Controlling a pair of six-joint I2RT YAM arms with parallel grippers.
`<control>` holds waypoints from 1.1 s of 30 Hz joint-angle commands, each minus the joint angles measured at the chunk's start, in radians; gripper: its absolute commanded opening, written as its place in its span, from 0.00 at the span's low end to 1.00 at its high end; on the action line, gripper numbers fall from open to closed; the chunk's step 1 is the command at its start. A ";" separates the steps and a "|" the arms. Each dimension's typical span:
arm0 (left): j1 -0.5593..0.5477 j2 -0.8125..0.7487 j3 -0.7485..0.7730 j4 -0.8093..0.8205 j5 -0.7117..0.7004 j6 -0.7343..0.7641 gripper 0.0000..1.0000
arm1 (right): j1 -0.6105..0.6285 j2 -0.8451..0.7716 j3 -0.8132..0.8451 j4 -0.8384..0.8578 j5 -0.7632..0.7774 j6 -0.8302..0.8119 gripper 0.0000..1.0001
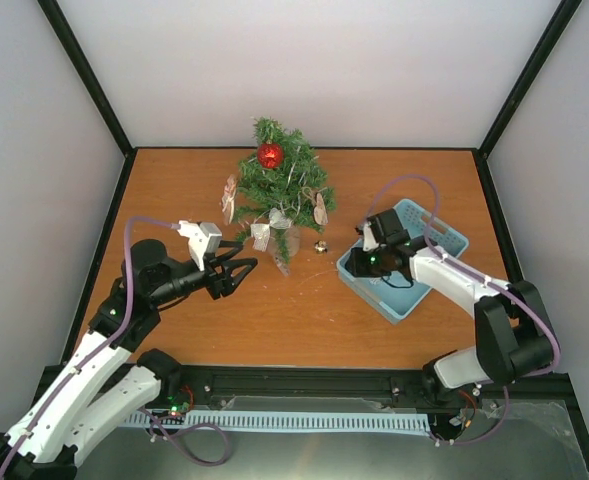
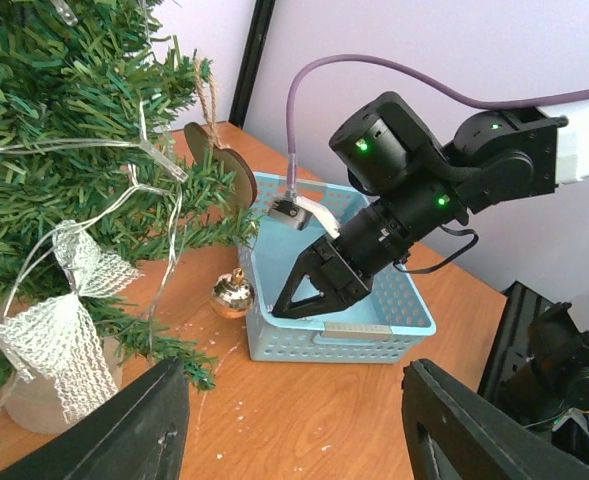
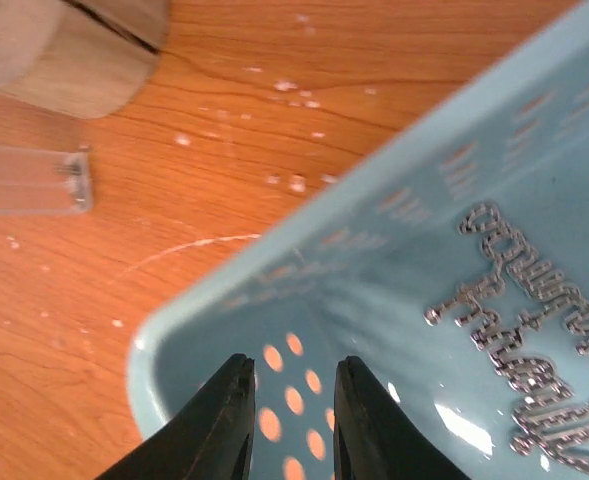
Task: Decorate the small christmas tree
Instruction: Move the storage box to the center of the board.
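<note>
The small christmas tree (image 1: 279, 185) stands at the back middle of the table. It carries a red bauble (image 1: 270, 155), wooden discs and a white lace bow (image 2: 59, 330). My left gripper (image 1: 244, 270) hovers high just left of the tree's foot, open and with nothing between its fingers (image 2: 114, 430). A gold bauble (image 2: 231, 295) lies on the table between the tree and the blue basket (image 2: 394, 325). My right gripper (image 3: 294, 365) reaches down into the basket's near-left corner, its jaws a little apart and holding nothing. A silver glitter lettering ornament (image 3: 534, 320) lies on the basket floor to its right.
A clear light string with small plastic tips hangs off the tree's branches (image 2: 159, 160). The tree's pale base (image 3: 64, 50) and a clear plastic piece (image 3: 29, 180) sit on the wood just outside the basket. White flecks are scattered over the tabletop. Black frame posts edge the table.
</note>
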 commanded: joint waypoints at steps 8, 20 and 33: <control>-0.010 0.014 0.009 0.059 0.105 -0.065 0.56 | 0.199 -0.152 0.009 0.028 0.312 0.179 0.28; -0.252 0.181 -0.021 0.186 -0.095 -0.052 0.56 | -0.181 -0.261 0.086 -0.074 0.354 -0.276 0.53; -0.291 0.187 0.006 0.118 -0.213 -0.037 0.63 | -0.425 0.334 0.483 -0.224 0.205 -0.807 0.58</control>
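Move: The right hand, nearly shut, is inside the storage box at its left corner: the box's middle lies about 14 cm right, 3 cm forward and 4 cm below, its far rim some 23 cm right and 14 cm forward. The gold ball is about 9 cm left and 7 cm ahead, the tree's pot 18 cm left and 8 cm ahead. From the left hand the box is some 39 cm right, 17 cm forward, 25 cm lower. Right hand pushes left 5 cm, rises, swings 25 cm right-forward, opening, towards far rim; left hand goes right. ##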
